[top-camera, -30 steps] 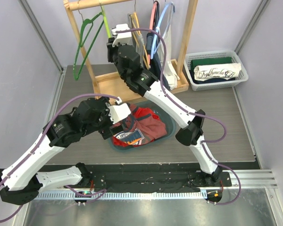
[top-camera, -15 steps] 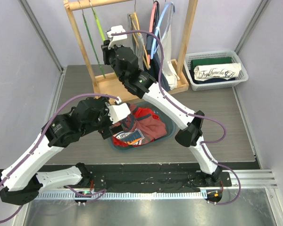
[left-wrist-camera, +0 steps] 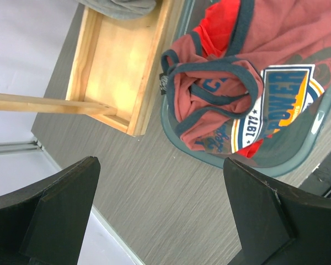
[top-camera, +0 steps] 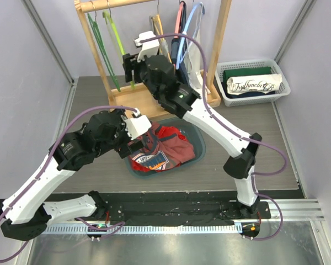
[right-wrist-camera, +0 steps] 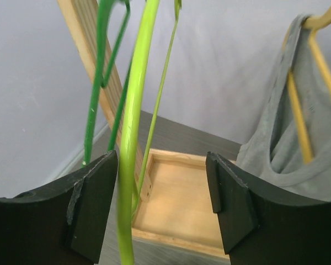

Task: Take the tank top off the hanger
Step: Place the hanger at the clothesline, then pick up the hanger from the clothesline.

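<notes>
A red tank top (top-camera: 168,146) lies crumpled in the teal basin (top-camera: 198,144), off any hanger; the left wrist view shows the tank top (left-wrist-camera: 220,94) with its navy trim. My left gripper (top-camera: 129,148) hovers open at the basin's left edge, nothing between its fingers (left-wrist-camera: 60,210). The light green hanger (top-camera: 117,41) hangs bare on the wooden rack. My right gripper (top-camera: 128,69) stands open around the hanger's lower bar (right-wrist-camera: 135,110), which passes close to the left finger (right-wrist-camera: 91,204) without being clamped.
A dark green hanger (top-camera: 99,38) hangs left of the light green one. A grey top (right-wrist-camera: 287,143) hangs on a yellow hanger (right-wrist-camera: 298,110) to the right, with more hangers beyond. The rack's wooden base (left-wrist-camera: 121,61) sits behind the basin. A white basket (top-camera: 254,83) of folded clothes stands back right.
My right gripper has opened and let go of the light green hanger, which now hangs from the rod; the right arm shifted slightly right. The left arm has barely moved.
</notes>
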Robot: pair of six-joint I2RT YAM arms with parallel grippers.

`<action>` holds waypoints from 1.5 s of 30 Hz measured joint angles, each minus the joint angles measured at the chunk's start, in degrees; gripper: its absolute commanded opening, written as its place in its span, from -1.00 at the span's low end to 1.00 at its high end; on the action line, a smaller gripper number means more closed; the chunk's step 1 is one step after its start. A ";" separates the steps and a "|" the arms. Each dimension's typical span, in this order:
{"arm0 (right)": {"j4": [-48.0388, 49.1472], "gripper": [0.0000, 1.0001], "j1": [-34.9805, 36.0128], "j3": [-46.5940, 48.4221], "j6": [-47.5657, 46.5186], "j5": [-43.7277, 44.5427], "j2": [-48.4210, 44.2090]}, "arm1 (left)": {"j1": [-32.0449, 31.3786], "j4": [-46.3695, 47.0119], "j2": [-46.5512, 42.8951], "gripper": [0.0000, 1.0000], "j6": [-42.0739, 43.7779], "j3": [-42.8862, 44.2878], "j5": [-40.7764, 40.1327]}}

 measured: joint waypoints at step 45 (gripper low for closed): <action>-15.13 0.33 -18.80 2.36 13.03 -13.88 -8.37 | 3.04 2.97 5.01 0.99 1.95 15.58 -4.02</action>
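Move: The yellow hanger with the grey tank top hangs roughly 12 cm to the right of the right hand and 8 cm farther out, about level. The just-hung lime hanger is some 4 cm left and 8 cm ahead, its near end by the left finger; the dark green one is about 9 cm left and 6 cm ahead, the pink one 15 cm right and 14 cm ahead. From the left hand the yellow hanger lies some 28 cm ahead, 11 cm right and 13 cm higher. With its fingers already open and clear of its grip on the lime hanger, the right hand leaves it in an arc, rising some 10 cm while going right, then sinking back more than half of that and edging forward, to end about 14 cm to the right with the yellow hanger's near shoulder between its still-open fingers, which tip down slightly. Meanwhile the empty, open left hand rises about 9 cm over the basin's left side and a little forward, its fingers tilting up some 10 degrees. ##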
